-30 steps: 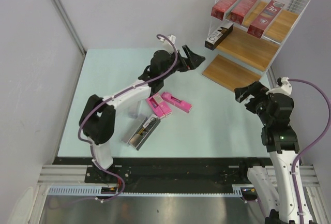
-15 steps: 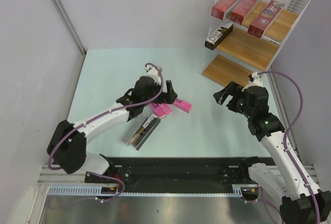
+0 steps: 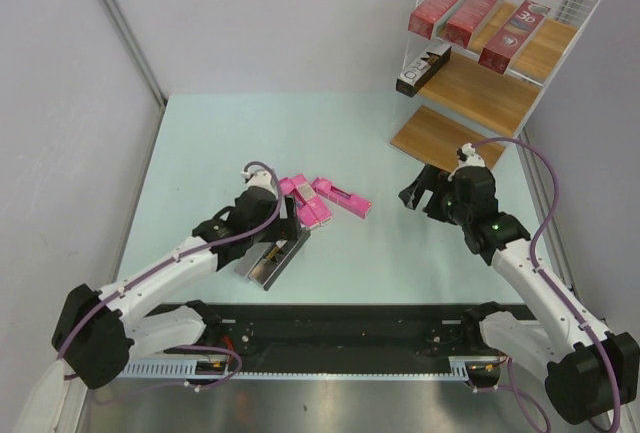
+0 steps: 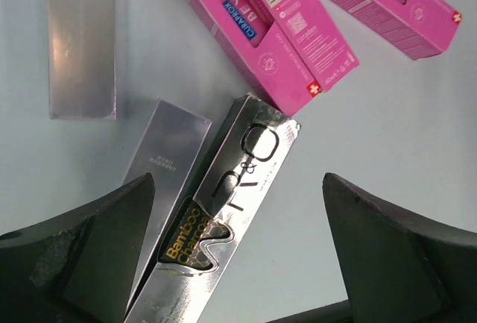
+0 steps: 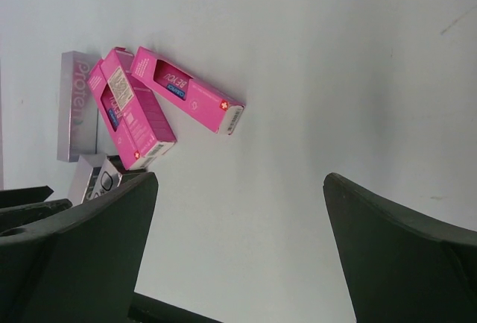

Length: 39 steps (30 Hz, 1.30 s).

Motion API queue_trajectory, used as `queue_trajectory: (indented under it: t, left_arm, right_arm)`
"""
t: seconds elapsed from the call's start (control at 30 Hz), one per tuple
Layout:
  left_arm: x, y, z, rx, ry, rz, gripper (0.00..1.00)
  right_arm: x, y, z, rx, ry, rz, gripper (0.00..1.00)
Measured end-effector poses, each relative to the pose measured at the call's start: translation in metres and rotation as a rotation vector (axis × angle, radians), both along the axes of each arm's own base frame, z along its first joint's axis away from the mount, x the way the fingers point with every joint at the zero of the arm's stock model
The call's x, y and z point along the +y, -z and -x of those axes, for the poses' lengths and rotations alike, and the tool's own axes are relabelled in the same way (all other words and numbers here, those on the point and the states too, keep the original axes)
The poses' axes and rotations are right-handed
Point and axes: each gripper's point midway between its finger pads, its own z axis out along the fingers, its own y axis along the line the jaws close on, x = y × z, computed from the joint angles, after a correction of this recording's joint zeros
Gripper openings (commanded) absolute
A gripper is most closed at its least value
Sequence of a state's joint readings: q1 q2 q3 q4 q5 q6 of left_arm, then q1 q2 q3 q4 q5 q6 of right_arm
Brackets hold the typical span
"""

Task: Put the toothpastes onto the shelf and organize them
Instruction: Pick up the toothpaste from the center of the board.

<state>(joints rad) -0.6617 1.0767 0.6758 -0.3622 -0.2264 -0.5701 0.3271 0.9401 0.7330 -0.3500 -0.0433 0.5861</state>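
The shelf (image 3: 540,103) stands at the far right. Three dark red toothpastes (image 3: 470,11) lie on its top board and one silver-and-black toothpaste (image 3: 422,66) on the middle board. Pink toothpastes (image 3: 340,197) (image 4: 276,32) (image 5: 186,101) lie clustered mid-table. Just nearer lie silver toothpastes (image 3: 278,253). My left gripper (image 3: 290,225) (image 4: 235,263) hangs open above the "Bamboo Charcoal" silver carton (image 4: 223,218), which lies between its fingers and partly over a second silver one (image 4: 160,166). My right gripper (image 3: 418,193) (image 5: 238,256) is open over bare table, right of the pink cartons.
Another silver carton (image 4: 82,39) (image 5: 74,107) lies left of the pink ones. The shelf's lowest wooden board (image 3: 440,138) sits close behind my right gripper. Grey walls close the table's far side and left side, and a black rail (image 3: 340,323) runs along the near edge.
My left arm has pulled back from near the shelf and dropped over the silver cartons. My right arm has swung left toward the table's middle. Both grippers stayed open.
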Motion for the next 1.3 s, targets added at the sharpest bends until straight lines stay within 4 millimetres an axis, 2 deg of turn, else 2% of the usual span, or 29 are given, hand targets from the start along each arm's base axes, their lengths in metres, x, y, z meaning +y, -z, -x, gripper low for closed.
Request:
queue_trajectory:
  t: [0.27,0.4,0.53,0.83,1.07,1.17,1.27,1.3]
  left_arm:
    - [0.009,0.019,0.005,0.052,-0.017,-0.061,0.97]
    - [0.009,0.033,0.006,0.09,-0.004,-0.1,0.92]
    - [0.003,0.042,0.007,0.114,0.031,-0.11,0.89]
    - [-0.023,0.043,0.01,0.095,0.106,-0.106,0.89]
    - [-0.029,0.066,0.012,0.145,0.124,-0.15,0.89]
    - [-0.028,0.076,0.014,0.167,0.125,-0.169,0.83]
    - [-0.026,0.085,0.015,0.191,0.125,-0.189,0.68]
    - [-0.026,0.088,0.016,0.199,0.125,-0.195,0.6]
  right_arm:
    - [0.003,-0.005,-0.003,-0.031,-0.012,0.0,1.0]
    - [0.002,-0.005,-0.003,-0.032,-0.015,0.006,1.0]
    - [0.002,-0.005,-0.003,-0.034,-0.017,0.01,1.0]
    - [0.001,-0.005,-0.004,-0.037,-0.017,0.02,1.0]
    - [-0.001,-0.004,-0.004,-0.039,-0.016,0.03,1.0]
    - [-0.001,-0.003,-0.004,-0.037,-0.013,0.034,1.0]
    - [-0.002,-0.003,-0.004,-0.035,-0.012,0.035,1.0]
    - [-0.002,-0.003,-0.004,-0.034,-0.012,0.035,1.0]
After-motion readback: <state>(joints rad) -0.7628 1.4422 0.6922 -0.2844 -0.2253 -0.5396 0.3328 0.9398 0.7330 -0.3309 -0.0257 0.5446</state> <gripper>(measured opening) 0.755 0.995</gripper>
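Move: The black-and-silver toothpaste lies slanting under the left hand, its middle about 4 cm back, 1 cm left and 10 cm below. The grey toothpaste runs alongside, some 4 cm to the left of that middle. The pink pair sits about 9 cm ahead and 5 cm right of the left hand; the tall grey box is 10 cm ahead and 5 cm left. For the right hand, the black-and-silver toothpaste is roughly 30 cm left, 7 cm back and 17 cm below. The black-and-silver toothpaste is straddled near its far end by the left hand, which sinks about 9 cm in two stages, easing some 3 cm rightward between them and slightly back. The fingers tip some 15 degrees steeper as the wrist turns a little clockwise; their tips come down either side of the box and only begin to close, by about a quarter. ##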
